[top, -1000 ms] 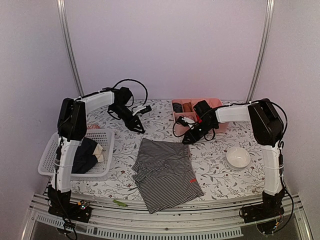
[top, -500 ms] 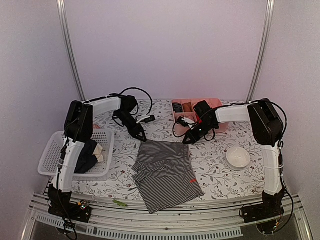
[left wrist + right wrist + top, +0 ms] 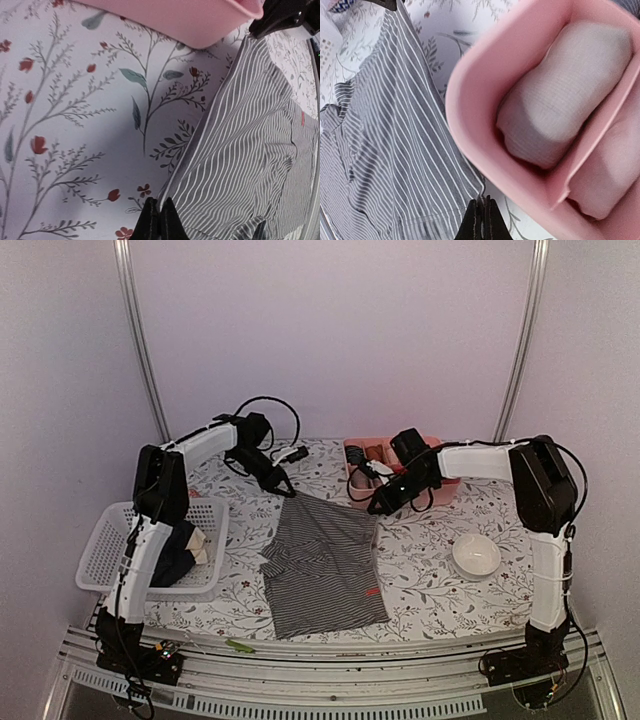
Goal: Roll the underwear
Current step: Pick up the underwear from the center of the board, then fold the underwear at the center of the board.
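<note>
The grey-and-white striped underwear (image 3: 325, 560) lies spread flat on the flowered table, with its far edge stretched between my two grippers. My left gripper (image 3: 288, 490) is shut on the far left corner; in the left wrist view the gripper (image 3: 160, 215) pinches the waistband of the striped underwear (image 3: 240, 150). My right gripper (image 3: 373, 508) is shut on the far right corner. In the right wrist view this gripper (image 3: 481, 210) pinches the hem of the striped underwear (image 3: 385, 125), right beside the pink tray (image 3: 470, 115).
The pink tray (image 3: 430, 445) at the back holds rolled pale underwear (image 3: 565, 85). A white mesh basket (image 3: 105, 550) at the left holds black and cream garments (image 3: 175, 545). A white bowl (image 3: 476, 556) stands at the right. A small green thing (image 3: 240, 645) lies at the front edge.
Both grippers have shut on the striped underwear's far corners. The cloth has slid toward the back of the table and its far edge is now pulled straight.
</note>
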You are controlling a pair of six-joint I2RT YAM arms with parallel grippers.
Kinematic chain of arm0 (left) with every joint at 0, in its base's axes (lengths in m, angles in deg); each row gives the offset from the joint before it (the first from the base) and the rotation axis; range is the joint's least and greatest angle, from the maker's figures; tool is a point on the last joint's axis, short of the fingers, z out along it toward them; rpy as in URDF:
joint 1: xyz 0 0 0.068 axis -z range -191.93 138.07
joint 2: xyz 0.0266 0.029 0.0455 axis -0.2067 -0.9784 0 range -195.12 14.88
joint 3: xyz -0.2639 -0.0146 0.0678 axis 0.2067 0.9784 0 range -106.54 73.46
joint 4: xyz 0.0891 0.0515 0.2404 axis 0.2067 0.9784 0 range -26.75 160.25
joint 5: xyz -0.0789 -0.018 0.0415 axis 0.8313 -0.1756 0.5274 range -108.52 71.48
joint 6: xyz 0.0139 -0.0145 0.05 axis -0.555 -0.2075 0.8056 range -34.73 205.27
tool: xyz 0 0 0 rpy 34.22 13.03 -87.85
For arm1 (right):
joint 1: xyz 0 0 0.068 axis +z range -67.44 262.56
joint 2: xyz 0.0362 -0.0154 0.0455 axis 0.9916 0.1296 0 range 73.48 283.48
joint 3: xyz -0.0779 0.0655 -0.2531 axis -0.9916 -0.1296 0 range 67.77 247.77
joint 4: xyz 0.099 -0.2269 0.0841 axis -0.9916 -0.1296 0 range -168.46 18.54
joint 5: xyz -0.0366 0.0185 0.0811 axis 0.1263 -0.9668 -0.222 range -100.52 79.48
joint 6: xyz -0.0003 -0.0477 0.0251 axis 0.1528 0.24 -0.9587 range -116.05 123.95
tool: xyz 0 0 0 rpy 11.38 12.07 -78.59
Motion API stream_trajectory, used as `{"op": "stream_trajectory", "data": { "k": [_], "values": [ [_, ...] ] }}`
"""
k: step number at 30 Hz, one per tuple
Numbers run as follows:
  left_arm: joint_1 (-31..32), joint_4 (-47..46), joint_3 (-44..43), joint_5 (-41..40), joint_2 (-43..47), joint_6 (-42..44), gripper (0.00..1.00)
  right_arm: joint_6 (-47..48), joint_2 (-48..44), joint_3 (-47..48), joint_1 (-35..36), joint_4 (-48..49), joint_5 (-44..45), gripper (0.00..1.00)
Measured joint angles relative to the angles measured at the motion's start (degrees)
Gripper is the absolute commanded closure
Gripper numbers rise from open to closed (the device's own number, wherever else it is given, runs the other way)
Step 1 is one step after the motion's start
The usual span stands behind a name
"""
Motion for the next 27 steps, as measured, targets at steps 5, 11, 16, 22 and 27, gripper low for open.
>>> {"op": "stream_trajectory", "data": {
  "k": [5, 11, 16, 22, 27],
  "values": [
    [-1.2, -3.0, -1.6, -0.1, 2.2, 0.8, 1.00, -0.7, -3.1, 1.4, -1.0, 2.5, 1.0, 1.00],
    [-1.2, -4.8, 9.2, 2.1, 10.1, 2.7, 1.00, -0.7, -5.2, 1.1, -1.3, 4.0, -1.6, 1.00],
    [-0.9, -7.6, 21.8, 4.7, 19.3, 3.6, 1.00, -0.8, -9.4, -5.8, 0.3, 5.8, -4.4, 1.00],
    [1.2, -11.5, 38.8, 6.3, 27.9, 5.2, 1.00, -1.2, -13.5, -14.0, 3.1, 7.5, -7.4, 1.00],
    [4.6, -15.0, 51.2, 6.3, 30.1, 4.8, 1.00, -2.2, -13.9, -18.3, 5.8, 8.9, -9.2, 1.00]
  ]
}}
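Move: Both closed hands already hold the underwear's far edge, a few centimetres above the board. The middle of the underwear, over which that edge is to be carried, lies about 21 cm back and 10 cm right of the left hand, and 16 cm back and 14 cm left of the right hand, both some 4 cm lower. The pink box is about 12 cm ahead and 9 cm right of the right hand; the laundry basket stands some 38 cm left and 15 cm back of the left hand. Still pinching the two ends of the far edge, both hands lift by about 6–7 cm with a small push forward, clear of the pink box's near side, then swing back towards the robot over the underwear, the left ending some 16 cm back of its start and the right about 9 cm. They sink again on the way back, the left faster, and each wrist turns a little, left clockwise and right counter-clockwise, while the fingers stay shut on the cloth. ##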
